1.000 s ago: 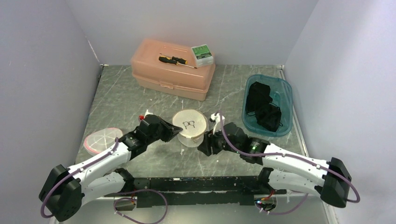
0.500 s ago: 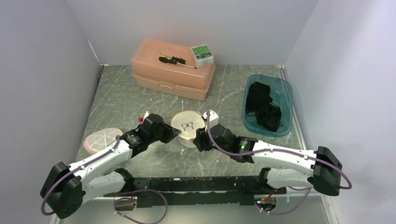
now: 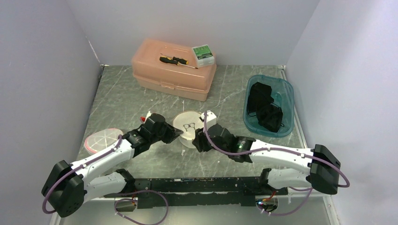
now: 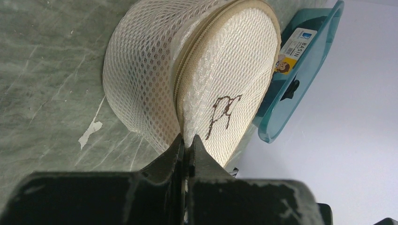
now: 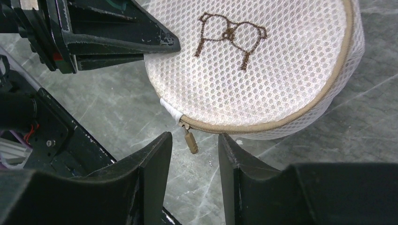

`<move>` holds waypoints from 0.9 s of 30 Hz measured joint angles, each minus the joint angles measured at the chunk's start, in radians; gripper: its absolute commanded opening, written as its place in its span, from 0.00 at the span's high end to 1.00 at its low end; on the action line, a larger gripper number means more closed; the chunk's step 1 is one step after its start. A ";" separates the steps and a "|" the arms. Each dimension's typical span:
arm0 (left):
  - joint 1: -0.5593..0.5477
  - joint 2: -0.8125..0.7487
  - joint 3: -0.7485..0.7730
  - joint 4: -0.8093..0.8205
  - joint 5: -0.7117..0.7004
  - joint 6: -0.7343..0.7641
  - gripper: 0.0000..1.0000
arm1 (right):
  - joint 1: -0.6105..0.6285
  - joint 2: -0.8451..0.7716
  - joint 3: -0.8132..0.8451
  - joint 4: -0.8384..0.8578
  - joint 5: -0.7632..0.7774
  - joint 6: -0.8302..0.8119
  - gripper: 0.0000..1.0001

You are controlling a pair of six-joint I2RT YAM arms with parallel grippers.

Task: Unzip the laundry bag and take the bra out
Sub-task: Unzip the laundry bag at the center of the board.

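The round white mesh laundry bag [image 3: 188,125] with a brown bra emblem stands on the table between my grippers. It is zipped shut, and the bra inside is hidden. My left gripper [image 3: 177,134] is shut on the bag's mesh lid edge [image 4: 190,136] beside the tan zipper band. My right gripper [image 5: 195,143] is open, its jaws on either side of the tan zipper pull [image 5: 190,141], which hangs from the closed zipper [image 5: 281,123] without touching them. The left gripper's fingers [image 5: 141,44] show pinching the bag's left rim.
A pink toolbox [image 3: 173,70] with a screwdriver [image 3: 176,60] and a green box [image 3: 202,54] stands at the back. A teal basin [image 3: 286,101] holding dark items is at the right. A pink-rimmed lid [image 3: 101,139] lies at the left.
My right gripper has moved left and in toward the bag, ending with its jaws around the zipper pull. The left gripper has kept its hold on the bag, shifting slightly.
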 measured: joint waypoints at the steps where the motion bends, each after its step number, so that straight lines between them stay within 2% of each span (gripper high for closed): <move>1: -0.001 0.000 0.000 0.000 0.000 0.000 0.97 | 0.000 0.003 0.000 0.000 -0.006 0.000 0.56; 12: -0.006 0.000 0.004 0.000 -0.011 0.000 0.97 | 0.000 0.030 0.000 0.000 -0.045 0.001 0.59; 19: -0.009 0.000 0.004 0.000 -0.011 0.000 0.97 | 0.000 0.031 0.000 0.001 -0.052 0.003 0.69; 24: -0.010 0.000 0.004 0.000 -0.014 0.001 0.97 | 0.000 0.037 0.000 0.001 -0.051 0.006 0.78; 27: -0.011 0.000 0.004 0.000 -0.014 0.002 0.97 | 0.000 0.039 0.000 0.000 -0.051 0.008 0.97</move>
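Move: Just off the right fingertips hangs the zipper pull of the laundry bag, about 1 cm back, 1 cm to the left and 1 cm lower. From that hand the bag's middle is some 7 cm ahead, 2 cm left and 4 cm down; the left fingertips, pinching the lid's edge, are about 4 cm ahead and 5 cm left, near the same height. From the left hand the pull lies roughly 5 cm back, 4 cm right and 1 cm down. Sinking a little over 1 cm and easing about 1 cm back and left, the right hand settles around the zipper pull with almost no turn, then closes its half-open fingers until they pinch the hanging tab just below the slider. The left hand stays put, fingers still shut on the bag's lid edge. ##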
